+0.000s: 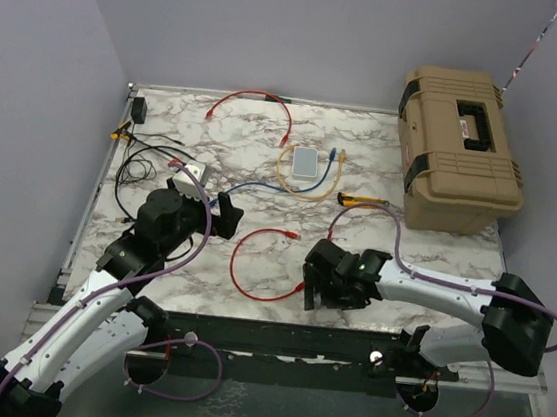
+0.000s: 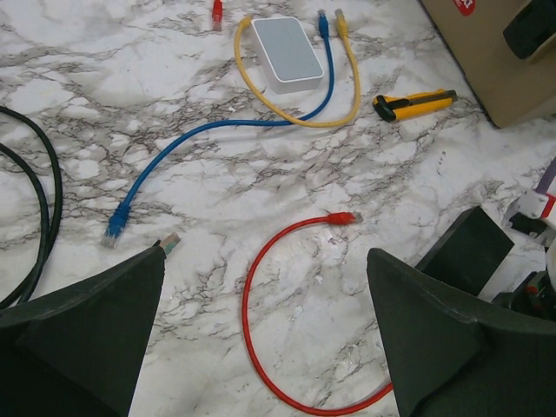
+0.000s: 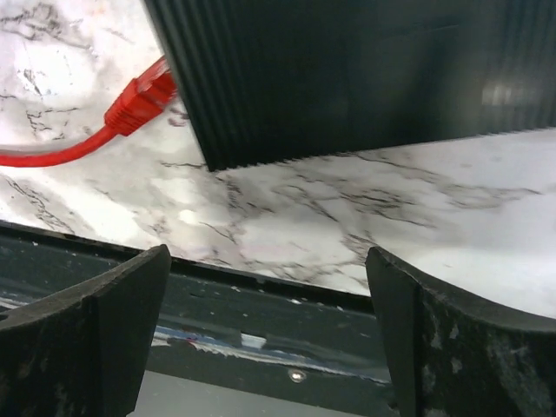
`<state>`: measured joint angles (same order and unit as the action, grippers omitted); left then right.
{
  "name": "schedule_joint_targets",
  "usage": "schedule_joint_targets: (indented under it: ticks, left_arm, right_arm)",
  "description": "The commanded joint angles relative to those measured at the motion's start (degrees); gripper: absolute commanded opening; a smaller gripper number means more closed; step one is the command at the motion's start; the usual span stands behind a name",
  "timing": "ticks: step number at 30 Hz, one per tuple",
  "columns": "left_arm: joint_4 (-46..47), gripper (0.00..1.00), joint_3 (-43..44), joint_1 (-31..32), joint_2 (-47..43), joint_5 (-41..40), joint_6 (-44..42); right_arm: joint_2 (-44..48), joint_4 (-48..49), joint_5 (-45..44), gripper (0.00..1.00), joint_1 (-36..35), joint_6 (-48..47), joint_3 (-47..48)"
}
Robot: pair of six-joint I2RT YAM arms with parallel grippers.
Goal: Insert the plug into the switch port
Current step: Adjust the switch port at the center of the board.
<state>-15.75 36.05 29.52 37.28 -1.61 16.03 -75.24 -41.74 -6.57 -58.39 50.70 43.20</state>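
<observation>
The switch [image 3: 347, 69], a flat black ribbed box, fills the top of the right wrist view and rests on the marble near the table's front edge. A red plug [image 3: 143, 95] lies at its left side; whether it sits in a port cannot be told. Its red cable [image 1: 237, 264] loops across the marble to a free plug [image 1: 291, 235]. My right gripper [image 3: 269, 339] hangs over the marble behind the front rail, just short of the switch, open and empty. In the top view this gripper [image 1: 312, 285] covers the switch. My left gripper [image 2: 265, 339] hovers open above the red loop [image 2: 248, 321], holding nothing.
A small grey-white box [image 1: 306, 162] with blue and yellow cables sits mid-table. A tan case [image 1: 456, 153] stands at the back right, with a yellow knife [image 1: 365, 202] beside it. A second red cable [image 1: 256, 100], a black adapter [image 1: 139, 109] and black cords [image 1: 143, 163] lie left and back.
</observation>
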Motion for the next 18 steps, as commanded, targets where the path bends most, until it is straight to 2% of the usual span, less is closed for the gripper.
schedule_joint_targets:
  ticks: [1, 4, 8, 14, 18]
  left_arm:
    - [0.0, 0.99, 0.1, -0.8, -0.5, -2.0, -0.1]
    - [0.1, 0.99, 0.0, -0.9, -0.8, -2.0, 0.0]
    - [0.0, 0.99, -0.1, -0.9, -1.0, -1.9, 0.1]
    - [0.0, 0.99, -0.2, -1.0, -1.1, -2.3, 0.1]
    - [0.0, 0.99, -0.2, -1.0, -1.3, -2.1, 0.1]
  right_arm:
    - [-5.6, 8.1, 1.6, 0.99, -3.2, 5.0, 1.3]
    - [-8.3, 12.2, -0.5, 1.00, -3.3, 5.9, 1.9]
    - [-11.8, 13.0, -4.6, 1.00, -3.3, 5.1, 4.9]
    - [-17.5, 16.2, -5.3, 1.00, -3.3, 2.7, 10.9]
    - [-20.7, 16.6, -11.4, 1.00, -3.1, 2.4, 14.5]
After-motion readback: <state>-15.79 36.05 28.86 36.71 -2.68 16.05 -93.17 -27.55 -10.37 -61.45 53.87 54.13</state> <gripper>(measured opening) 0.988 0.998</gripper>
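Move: Just ahead of the low right hand lies the switch port, the black box: its middle is about 6 cm forward, 1 cm to the right and some 2 cm lower. The near red plug sits by the box's left end, roughly 3 cm ahead and 7 cm left of the hand; the cable's far red plug is about 13 cm ahead and 10 cm left. From the left hand, the box lies some 27 cm right, 7 cm back and 20 cm down. Skirting the near side of the switch port, the right hand first sinks about 2 cm while sliding left, then runs left and forward to the box's left end, some 9 cm left and 5 cm forward in all. The fingers stay wide open and pointing down, the tips tilting a little farther forward; the right finger ends against the near left corner. ##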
